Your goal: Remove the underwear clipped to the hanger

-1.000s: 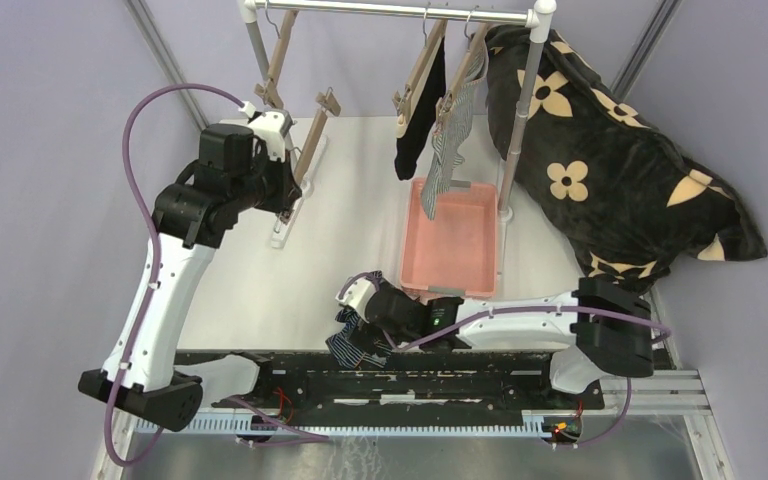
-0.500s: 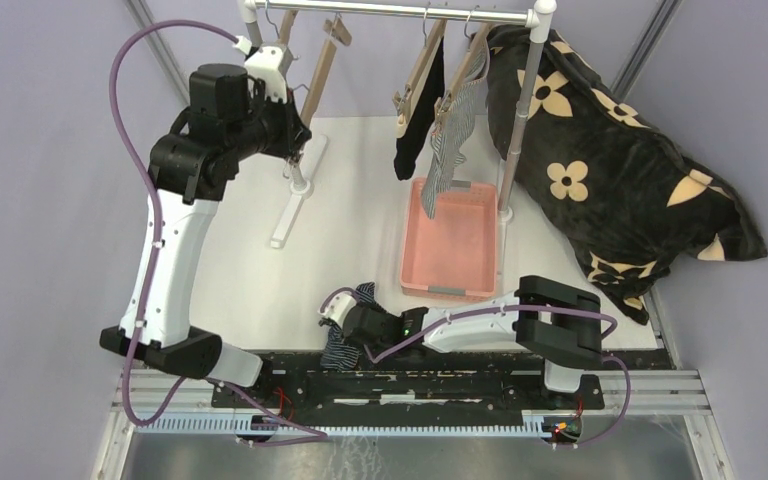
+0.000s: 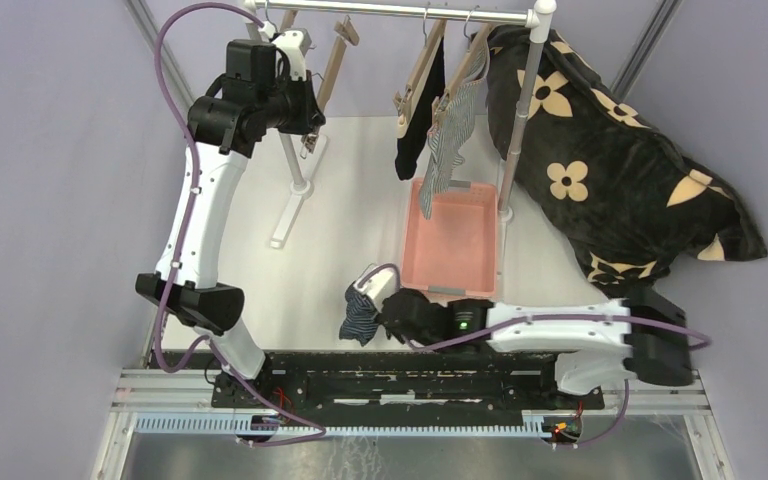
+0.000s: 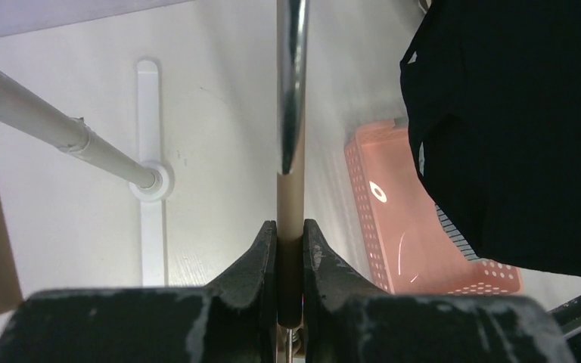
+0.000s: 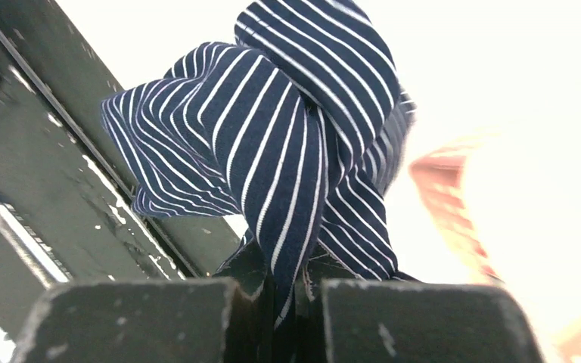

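My left gripper (image 3: 307,98) is high at the back left, shut on the beige bar of an empty wooden hanger (image 4: 290,198) whose metal hook (image 4: 291,83) rises above the fingers. A black underwear pair (image 3: 418,125) and a grey-and-white striped pair (image 3: 448,145) hang clipped to two hangers on the rail (image 3: 400,10). Near the table's front edge my right gripper (image 5: 291,281) is shut on the navy striped underwear (image 5: 287,144), which dangles bunched from the jaws (image 3: 362,312).
A pink basket (image 3: 412,255) sits on the table under the hanging pairs. A big black flower-print cushion (image 3: 610,160) leans at the back right. The rack's white post and foot (image 4: 150,181) stand at the left, and the black frame rail (image 3: 410,375) runs along the front.
My right gripper has closed on the navy striped underwear and lifted it off the front edge, moving right. My left arm has raised the empty hanger up and back toward the rail.
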`<state>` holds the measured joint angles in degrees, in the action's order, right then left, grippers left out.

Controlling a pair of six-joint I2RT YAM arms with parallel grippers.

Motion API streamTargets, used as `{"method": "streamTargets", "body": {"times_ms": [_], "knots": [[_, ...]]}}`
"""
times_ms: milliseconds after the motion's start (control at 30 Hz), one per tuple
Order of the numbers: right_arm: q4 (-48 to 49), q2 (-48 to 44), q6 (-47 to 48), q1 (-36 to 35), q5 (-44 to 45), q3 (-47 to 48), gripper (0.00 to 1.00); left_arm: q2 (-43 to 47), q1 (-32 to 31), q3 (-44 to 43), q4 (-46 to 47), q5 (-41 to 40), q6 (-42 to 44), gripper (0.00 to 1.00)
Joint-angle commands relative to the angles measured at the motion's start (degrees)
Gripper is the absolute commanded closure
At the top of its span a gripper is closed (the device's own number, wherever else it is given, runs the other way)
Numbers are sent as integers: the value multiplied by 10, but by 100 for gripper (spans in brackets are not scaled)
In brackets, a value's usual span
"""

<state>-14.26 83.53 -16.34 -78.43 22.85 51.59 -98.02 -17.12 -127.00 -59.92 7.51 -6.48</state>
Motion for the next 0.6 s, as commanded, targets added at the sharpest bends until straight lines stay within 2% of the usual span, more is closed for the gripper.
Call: {"method": "streamTargets", "body": {"times_ms": [0,133,233,433,567], "knots": [[-28,-136,-11,-12,100,-15,99,30,5,-22,61,5,-28,97],[-45,-237,-13,-19,158,-31,99,36,9,-22,79,3,-38,97],[-68,-279,-11,-19,234,-30,99,39,11,-17,98,3,-46,97],[-154,-293,-53,-19,434,-20,99,26,23,-43,116,14,-56,97],[-156,-297,-72,-18,487,-42,99,19,36,-50,137,30,-68,97]]}}
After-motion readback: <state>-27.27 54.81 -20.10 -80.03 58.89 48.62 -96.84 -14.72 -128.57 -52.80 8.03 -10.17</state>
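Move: My right hand already holds the striped underwear just off the table; the basket's middle lies about 14 cm ahead and 13 cm to its right, some 6 cm lower. The grey striped underwear hangs about 27 cm ahead, 11 cm right and 18 cm above that hand. From my left hand, gripping the emptied hanger, the nearest stretch of rail is roughly 6 cm ahead and 14 cm up, level sideways; black underwear hangs 17 cm right, 3 cm ahead and 3 cm lower. Keeping the striped underwear pinched, I whisk my right hand up about 14 cm and equally far right, with some forward reach: mostly rising first, then travelling level across to the basket's near end, fingers swinging clockwise some 30 degrees and tipping up. My left hand keeps hold of the hanger and lifts it gently, about 5 cm, towards the rail, tilting up slightly. ##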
